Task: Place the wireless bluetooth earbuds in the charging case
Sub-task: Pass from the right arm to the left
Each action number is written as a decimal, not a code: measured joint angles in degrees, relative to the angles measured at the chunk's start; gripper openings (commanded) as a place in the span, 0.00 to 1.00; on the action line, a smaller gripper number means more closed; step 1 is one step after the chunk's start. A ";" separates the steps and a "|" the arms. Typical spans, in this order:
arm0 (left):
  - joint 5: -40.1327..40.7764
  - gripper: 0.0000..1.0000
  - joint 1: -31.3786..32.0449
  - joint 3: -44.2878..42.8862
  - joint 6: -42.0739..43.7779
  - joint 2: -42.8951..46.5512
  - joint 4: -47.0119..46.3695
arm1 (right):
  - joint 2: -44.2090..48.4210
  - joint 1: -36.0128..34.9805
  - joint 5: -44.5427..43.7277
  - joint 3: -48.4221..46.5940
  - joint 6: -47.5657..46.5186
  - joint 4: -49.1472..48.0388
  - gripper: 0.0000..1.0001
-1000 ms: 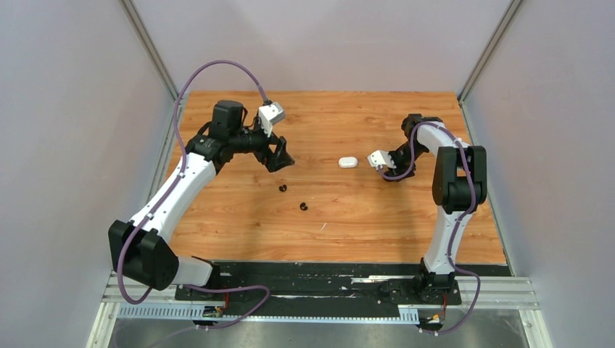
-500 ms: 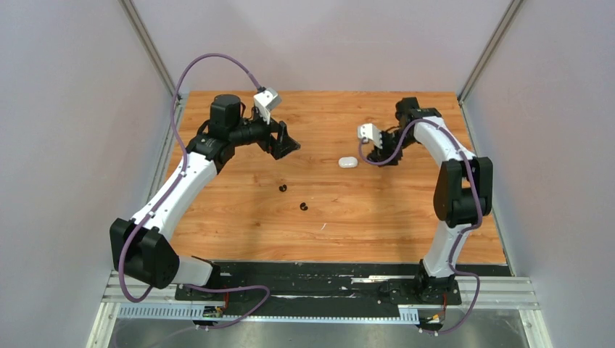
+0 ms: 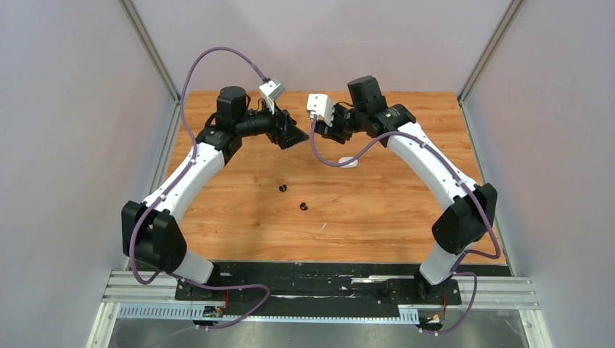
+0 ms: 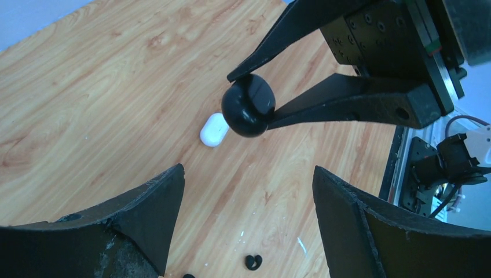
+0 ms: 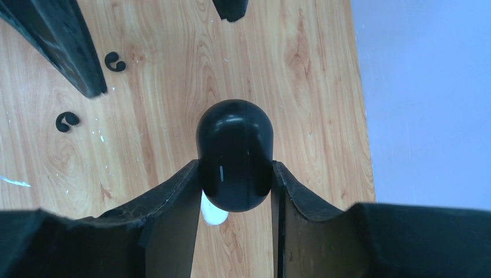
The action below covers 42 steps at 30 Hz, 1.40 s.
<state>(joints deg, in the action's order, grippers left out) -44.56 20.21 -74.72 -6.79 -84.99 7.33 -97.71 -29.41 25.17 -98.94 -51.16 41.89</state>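
My right gripper (image 5: 234, 166) is shut on a black pill-shaped charging case (image 5: 234, 152), held in the air above the table. The left wrist view shows that case (image 4: 249, 105) pinched between the right fingers (image 4: 347, 101), straight ahead of my open left gripper (image 4: 248, 171), which holds nothing. From above, the left gripper (image 3: 294, 135) and right gripper (image 3: 323, 132) face each other at the back centre. Two black earbuds (image 3: 283, 188) (image 3: 304, 206) lie loose on the wood; both also show as earbuds (image 5: 114, 61) (image 5: 68, 120) in the right wrist view. One earbud (image 4: 251, 262) lies below the left jaws.
A white charging case (image 3: 349, 163) lies on the wooden table (image 3: 391, 217) under the right arm's cable, also visible as a white case (image 4: 213, 129) and partly behind the black one as a white case (image 5: 215, 215). Grey walls close three sides.
The right arm swung left and back with the black case, away from the white case. The left gripper rose and moved right to face it, its jaws narrowing slightly.
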 measured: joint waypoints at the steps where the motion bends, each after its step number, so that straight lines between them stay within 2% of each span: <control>1: -0.02 0.84 0.00 -0.02 -0.42 -0.02 -0.20 | 0.00 -0.61 -0.66 0.00 0.50 -0.20 0.00; 24: -4.04 0.54 -0.02 -0.17 -8.68 -4.59 -6.14 | 0.96 -5.57 -3.72 0.76 1.95 -6.29 0.00; 26: -4.59 0.53 -0.02 -0.50 -9.01 -4.96 -6.32 | 1.29 -5.57 -3.76 1.07 1.77 -6.56 0.00; 30: -6.36 0.61 -0.15 -1.11 -9.44 -5.11 -7.06 | 1.60 -5.62 -3.87 1.66 1.31 -6.95 0.00; 42: -9.75 0.55 -2.73 -1.42 -13.33 -5.38 -10.29 | 1.62 -6.16 -3.63 2.56 0.31 -9.22 0.00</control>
<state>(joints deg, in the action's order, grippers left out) -54.30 17.47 -76.14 -20.12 -90.37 -2.96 -96.09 -35.57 21.54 -96.38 -50.85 32.67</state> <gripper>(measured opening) 0.560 0.414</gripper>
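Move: Ahead of the open left gripper, the black charging case is some 7 cm to its right, 3 cm farther out and about 2 cm lower, still pinched by the right hand. From the right hand, the left gripper waits about 8 cm to the left, 2 cm back and 1 cm higher. On the table roughly 26 cm below the left hand, the white case lies 17 cm right and 5 cm out, the farther-out black earbud 2 cm left and 4 cm back. Carrying the black case left towards the left gripper, the right hand travels about 4 cm and rises some 2 cm, keeping its pinch. The left hand eases a centimetre or two right towards the case, dipping and then rising, while its fingers tip up about 10 degrees and narrow from nearly wide open to a little over half, coming close around the case's free end; contact can't be made out. ##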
